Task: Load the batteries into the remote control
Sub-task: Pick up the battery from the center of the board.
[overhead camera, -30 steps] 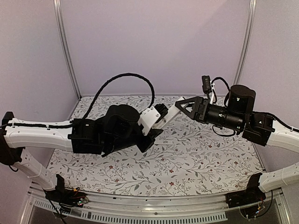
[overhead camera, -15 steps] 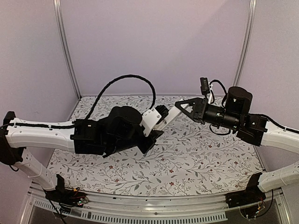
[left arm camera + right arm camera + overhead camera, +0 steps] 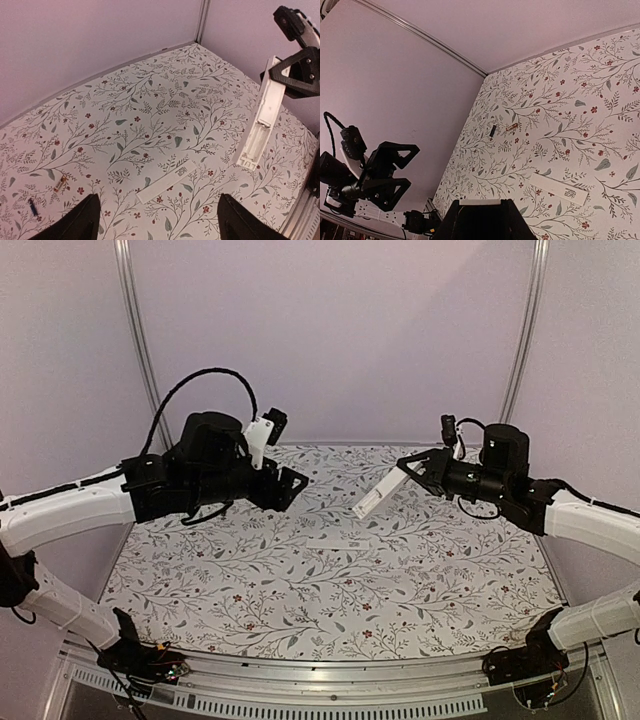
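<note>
My right gripper (image 3: 408,469) is shut on one end of the white remote control (image 3: 377,493) and holds it in the air at a slant, its open battery bay (image 3: 254,145) facing the left wrist camera. In the right wrist view only the remote's end (image 3: 480,202) shows between the dark fingers (image 3: 451,220). My left gripper (image 3: 288,487) hangs open and empty at the back left, with its fingertips (image 3: 75,222) wide apart above the cloth. The two batteries lie side by side on the cloth, one brass (image 3: 60,184) (image 3: 511,128) and one blackish (image 3: 32,207) (image 3: 492,131).
A thin flat white cover piece (image 3: 167,181) (image 3: 561,189) with a small printed label lies on the floral cloth (image 3: 330,580) below the grippers. Lilac walls close the back and both sides, with metal posts (image 3: 140,340) at the corners.
The left gripper has opened, let go of the remote and swung back to the left. The right gripper has shut on the remote and holds it alone, slightly farther right.
</note>
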Robot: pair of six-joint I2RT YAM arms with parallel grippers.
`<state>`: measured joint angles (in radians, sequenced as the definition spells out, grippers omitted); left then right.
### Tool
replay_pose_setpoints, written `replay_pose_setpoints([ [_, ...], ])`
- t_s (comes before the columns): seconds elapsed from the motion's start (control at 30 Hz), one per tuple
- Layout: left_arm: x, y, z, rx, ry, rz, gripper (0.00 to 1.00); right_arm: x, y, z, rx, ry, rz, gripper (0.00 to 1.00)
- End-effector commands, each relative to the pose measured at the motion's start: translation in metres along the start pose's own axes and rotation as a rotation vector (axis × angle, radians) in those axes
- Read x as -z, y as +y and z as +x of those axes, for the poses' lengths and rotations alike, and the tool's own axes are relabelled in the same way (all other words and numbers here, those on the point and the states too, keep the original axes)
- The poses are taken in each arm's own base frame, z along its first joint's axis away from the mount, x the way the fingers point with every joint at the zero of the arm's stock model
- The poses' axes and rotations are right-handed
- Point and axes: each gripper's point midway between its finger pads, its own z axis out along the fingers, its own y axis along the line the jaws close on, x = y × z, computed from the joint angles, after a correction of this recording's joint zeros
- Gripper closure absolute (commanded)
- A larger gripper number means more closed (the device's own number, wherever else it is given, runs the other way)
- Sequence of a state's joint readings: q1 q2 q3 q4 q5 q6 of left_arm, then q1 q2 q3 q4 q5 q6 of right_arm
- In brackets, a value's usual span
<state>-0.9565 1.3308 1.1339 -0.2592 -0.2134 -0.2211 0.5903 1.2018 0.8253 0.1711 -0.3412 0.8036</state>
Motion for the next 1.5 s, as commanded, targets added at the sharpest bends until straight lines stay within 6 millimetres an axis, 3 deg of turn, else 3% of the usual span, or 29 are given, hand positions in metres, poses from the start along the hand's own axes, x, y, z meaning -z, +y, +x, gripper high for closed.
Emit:
replay_pose_setpoints([
  [0.0, -0.004, 0.062, 0.022, 0.194, 0.12, -0.058, 0.16, -0.012, -0.024, 0.001, -0.01, 0.093, 0.019, 0.99],
  [0.07, -0.006, 0.103, 0.03, 0.258, 0.146, -0.131, 0.16, -0.02, -0.03, 0.004, -0.016, 0.13, 0.029, 0.99],
  [0.2, -0.015, 0.158, 0.052, 0.296, 0.266, -0.231, 0.2, -0.025, -0.036, 0.009, 0.013, 0.174, 0.023, 1.0],
  [0.47, -0.049, 0.189, 0.084, 0.091, 0.505, -0.258, 0.25, -0.032, -0.017, 0.023, 0.031, 0.305, -0.144, 1.0],
  [0.63, -0.061, 0.205, 0.1, 0.12, 0.58, -0.25, 0.28, -0.027, -0.007, 0.026, 0.077, 0.331, -0.203, 1.0],
  [1.07, -0.046, 0.293, 0.145, 0.382, 0.727, -0.369, 0.49, -0.019, 0.003, 0.033, 0.143, 0.353, -0.27, 1.0],
  [1.2, -0.051, 0.304, 0.157, 0.401, 0.763, -0.379, 0.56, -0.019, 0.001, 0.035, 0.14, 0.359, -0.268, 1.0],
  [1.47, -0.077, 0.295, 0.177, 0.451, 0.806, -0.325, 0.61, -0.021, -0.004, 0.036, 0.128, 0.359, -0.249, 1.0],
])
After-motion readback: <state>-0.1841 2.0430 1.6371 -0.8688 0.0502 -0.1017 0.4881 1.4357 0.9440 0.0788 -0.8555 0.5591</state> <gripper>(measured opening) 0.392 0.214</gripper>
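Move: The dark battery lies flat about 20 cm ahead of the left gripper, 22 cm to its left and some 27 cm below. At the same table level, the orange battery lies about 22 cm ahead and 14 cm to the left of this gripper, and the white cover about 8 cm ahead and 4 cm to its right. From the right gripper, the dark battery is roughly 17 cm ahead, 40 cm to the left and 27 cm below. Swing the empty left gripper left and forward, then down towards the dark battery, some 24 cm left, 18 forward and 20 down. Tip the fingers from slanting ahead to nearly straight down, narrow them to about half their gap, and stop short of touching. With the right gripper, keep hold of the remote, dip it a few centimetres and turn it about 25 degrees counter-clockwise. ##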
